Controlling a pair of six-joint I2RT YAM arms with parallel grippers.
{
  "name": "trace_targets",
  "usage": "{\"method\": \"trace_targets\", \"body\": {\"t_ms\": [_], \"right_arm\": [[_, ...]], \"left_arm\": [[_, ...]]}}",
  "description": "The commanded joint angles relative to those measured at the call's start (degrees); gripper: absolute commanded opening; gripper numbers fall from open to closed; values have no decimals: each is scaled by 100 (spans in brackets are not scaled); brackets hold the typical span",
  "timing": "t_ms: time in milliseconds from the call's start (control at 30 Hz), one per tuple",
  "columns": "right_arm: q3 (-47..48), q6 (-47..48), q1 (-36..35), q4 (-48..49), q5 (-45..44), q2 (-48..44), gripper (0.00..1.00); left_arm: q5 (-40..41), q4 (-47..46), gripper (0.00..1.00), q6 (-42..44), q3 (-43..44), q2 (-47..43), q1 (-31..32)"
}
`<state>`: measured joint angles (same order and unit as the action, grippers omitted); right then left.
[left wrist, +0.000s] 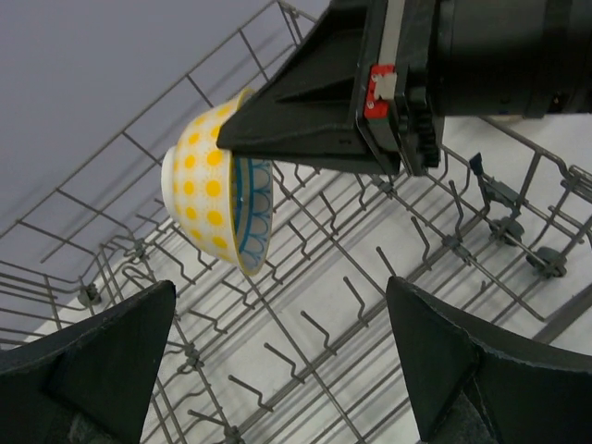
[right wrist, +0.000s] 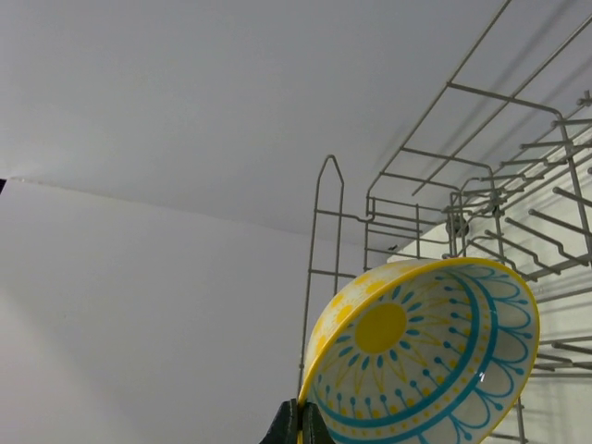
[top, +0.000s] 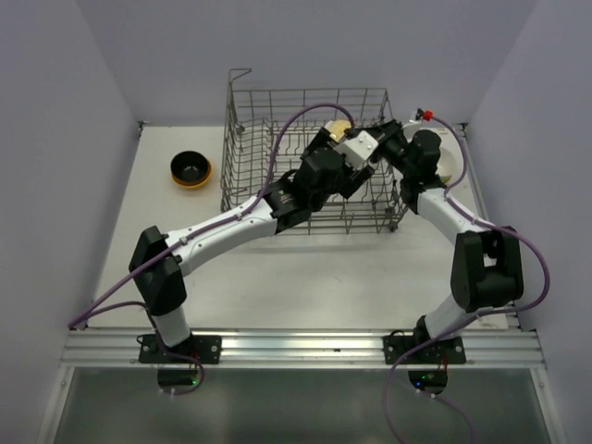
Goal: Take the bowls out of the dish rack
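Note:
The grey wire dish rack stands at the back of the table. Both arms reach into it. A bowl, yellow-dotted outside with a blue and yellow pattern inside, hangs tilted on edge above the tines. My right gripper is shut on its rim. In the left wrist view the bowl shows partly behind the right gripper's black body, over the rack floor. My left gripper is open wide just short of the bowl, with only tines between its fingers. From above, the bowl is mostly hidden.
A black bowl with an orange rim sits on the table left of the rack. A white dish lies right of the rack, behind the right arm. Walls close in the table at the back and on both sides.

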<state>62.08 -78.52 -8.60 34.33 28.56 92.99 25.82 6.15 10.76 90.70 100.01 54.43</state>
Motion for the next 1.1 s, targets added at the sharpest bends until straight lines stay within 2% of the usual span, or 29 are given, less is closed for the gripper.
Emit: {"method": "trace_targets", "body": {"t_ms": [0,333,433,533,633,667,833,867,933,967,1067], "right_arm": [[-56,-269,-28,584,194,-466,0],[-241,-515,-1,777,326,-519,0],[-293,-629,-10,917,370,-510,0],[-355,-822,8,1067,423,-510,0],[-425,-954,8,1199,414,-545,0],[-443,-972,8,1208,414,-554,0],[-557,-1112,8,1427,414,-519,0],[-574,-1174,16,1463,440,-493,0],[-627,-1218,8,1541,458,-449,0],[-627,-1236,8,1559,449,-414,0],[-645,-1227,-1,1577,440,-378,0]], "left_arm": [[563,-773,100,320,396,220,15],[1320,-668,93,637,1178,1047,-47],[1381,-712,90,725,1152,1091,-143],[1460,-782,82,848,1117,1153,-249],[1470,-791,67,875,1091,1197,-354],[1461,-808,57,892,1073,1197,-372],[1548,-984,33,1033,976,1232,-469],[1575,-1011,17,1059,959,1240,-486],[1671,-1081,3,1103,941,1258,-513],[1689,-1090,0,1121,941,1276,-530],[1829,-1160,0,1305,924,1346,-574]]}}
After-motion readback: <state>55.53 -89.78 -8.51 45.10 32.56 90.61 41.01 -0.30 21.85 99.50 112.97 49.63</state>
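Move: The yellow-dotted bowl, already pinched by its rim in the right gripper, stands about 12 cm ahead of the open left hand, 3 cm to its left and 2 cm lower. The right fingertips are some 11 cm ahead of the left hand, straight on and level with it. The dish rack's middle is 20 cm below, about 2 cm ahead and 10 cm left. From the right hand the bowl hangs roughly 4 cm left, 1 cm ahead and 3 cm below. Left hand reaches about 8 cm forward, then also leftward, pinching the bowl's rim; right eases 3 cm back. ##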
